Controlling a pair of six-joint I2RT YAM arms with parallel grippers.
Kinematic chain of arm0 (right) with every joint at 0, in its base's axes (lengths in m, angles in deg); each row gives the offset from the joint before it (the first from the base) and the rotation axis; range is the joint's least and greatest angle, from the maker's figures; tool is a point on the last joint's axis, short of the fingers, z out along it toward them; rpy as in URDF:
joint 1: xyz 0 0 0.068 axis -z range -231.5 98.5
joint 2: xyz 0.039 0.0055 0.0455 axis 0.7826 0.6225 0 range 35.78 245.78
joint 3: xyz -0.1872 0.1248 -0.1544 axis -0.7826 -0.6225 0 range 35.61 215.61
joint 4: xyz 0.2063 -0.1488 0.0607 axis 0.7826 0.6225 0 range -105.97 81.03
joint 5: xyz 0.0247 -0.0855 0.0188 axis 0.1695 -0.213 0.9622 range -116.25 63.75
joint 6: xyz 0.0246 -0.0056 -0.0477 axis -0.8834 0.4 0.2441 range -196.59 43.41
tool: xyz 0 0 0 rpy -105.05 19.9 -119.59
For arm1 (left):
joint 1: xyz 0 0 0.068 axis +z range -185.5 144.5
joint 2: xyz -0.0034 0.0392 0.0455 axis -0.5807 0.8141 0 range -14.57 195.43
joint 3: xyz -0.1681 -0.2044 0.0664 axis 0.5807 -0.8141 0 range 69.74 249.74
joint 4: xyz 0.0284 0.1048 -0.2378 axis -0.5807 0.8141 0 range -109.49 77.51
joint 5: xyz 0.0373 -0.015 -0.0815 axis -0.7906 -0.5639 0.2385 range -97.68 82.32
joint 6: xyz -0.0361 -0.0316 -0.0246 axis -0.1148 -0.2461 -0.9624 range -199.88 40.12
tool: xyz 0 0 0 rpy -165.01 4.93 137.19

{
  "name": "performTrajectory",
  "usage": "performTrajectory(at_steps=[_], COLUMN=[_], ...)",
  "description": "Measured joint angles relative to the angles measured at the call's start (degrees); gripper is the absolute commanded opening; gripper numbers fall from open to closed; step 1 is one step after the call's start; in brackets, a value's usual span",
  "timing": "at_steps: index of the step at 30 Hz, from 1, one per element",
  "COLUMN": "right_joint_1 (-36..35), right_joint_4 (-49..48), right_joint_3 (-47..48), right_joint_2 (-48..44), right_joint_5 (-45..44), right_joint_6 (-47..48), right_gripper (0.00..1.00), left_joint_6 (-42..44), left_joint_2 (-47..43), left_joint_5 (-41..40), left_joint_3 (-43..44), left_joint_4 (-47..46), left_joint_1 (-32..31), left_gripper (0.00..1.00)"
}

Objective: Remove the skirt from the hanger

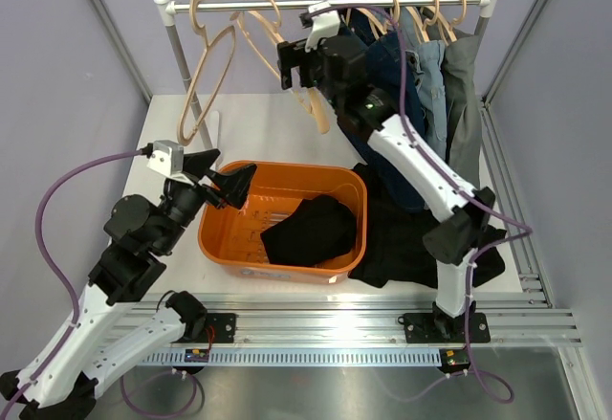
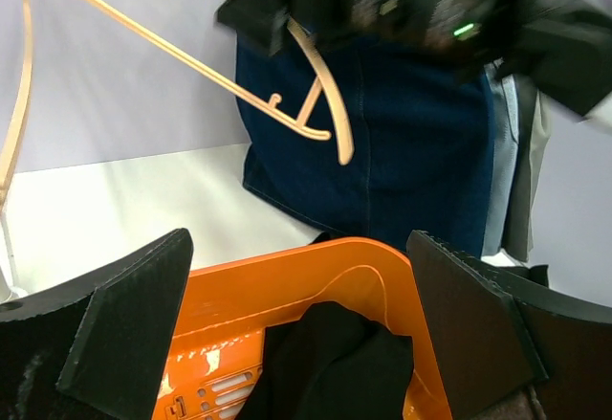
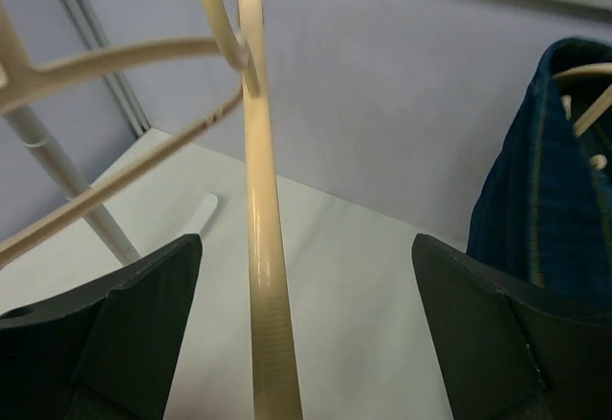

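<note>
A bare wooden hanger hangs from the rail with no cloth on it. Its arm runs between the fingers of my right gripper, which is open and not touching it. That right gripper is up near the rail, left of a dark blue skirt hanging on another hanger. A black garment, probably the skirt, lies bunched in the orange basket. My left gripper is open and empty over the basket's left rim, with the black garment below it.
One more bare wooden hanger hangs at the left of the rail. Denim and grey clothes fill its right end. Another black cloth lies on the table to the right of the basket. The rack post stands at back left.
</note>
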Motion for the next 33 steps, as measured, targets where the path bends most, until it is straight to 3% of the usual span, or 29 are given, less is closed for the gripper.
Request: performTrajectory(at_steps=[12,20,26,33], right_joint_1=[5.2,14.0,21.6,37.2], right_joint_4=[4.3,15.8,25.6,30.5], right_joint_3=[-4.5,-8.1,-18.1,-26.6], right_joint_2=[-16.9,-22.8,-33.2,-45.5], right_joint_5=[21.4,43.7,59.6,68.1], right_joint_6=[4.6,13.5,21.6,24.0], right_gripper=[0.99,1.0,0.99,0.99], left_joint_6=[-0.1,-0.8,1.9,9.9], left_joint_2=[6.8,14.9,21.4,34.7], left_joint_5=[6.0,15.0,22.1,28.4], left_joint_3=[0.0,3.7,5.1,11.1], left_joint_4=[-2.3,-2.0,-2.7,-3.0], left_joint_1=[0.0,-0.5,-7.1,-19.6], left_gripper=[0.99,0.99,0.99,0.99])
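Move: The black skirt on the table is some 40 cm to the left hand's right, about level with it in reach and 38 cm below. The orange bin's middle is about 7 cm ahead of the left hand, 6 cm to its right and 33 cm down. From the right hand the black skirt lies roughly 25 cm back, 30 cm right and 41 cm down. The dark denim skirt hangs about 7 cm back, 14 cm right and 10 cm lower. Towards the black skirt on the table the open left hand swings about 22 cm right, speeding up, while sinking 8 cm and turning some 50 degrees clockwise over the bin. The right hand, already open, leaves the bare hanger, backing and moving right about 20 cm each; it first rises 10 cm, then sinks, and turns counter-clockwise. ##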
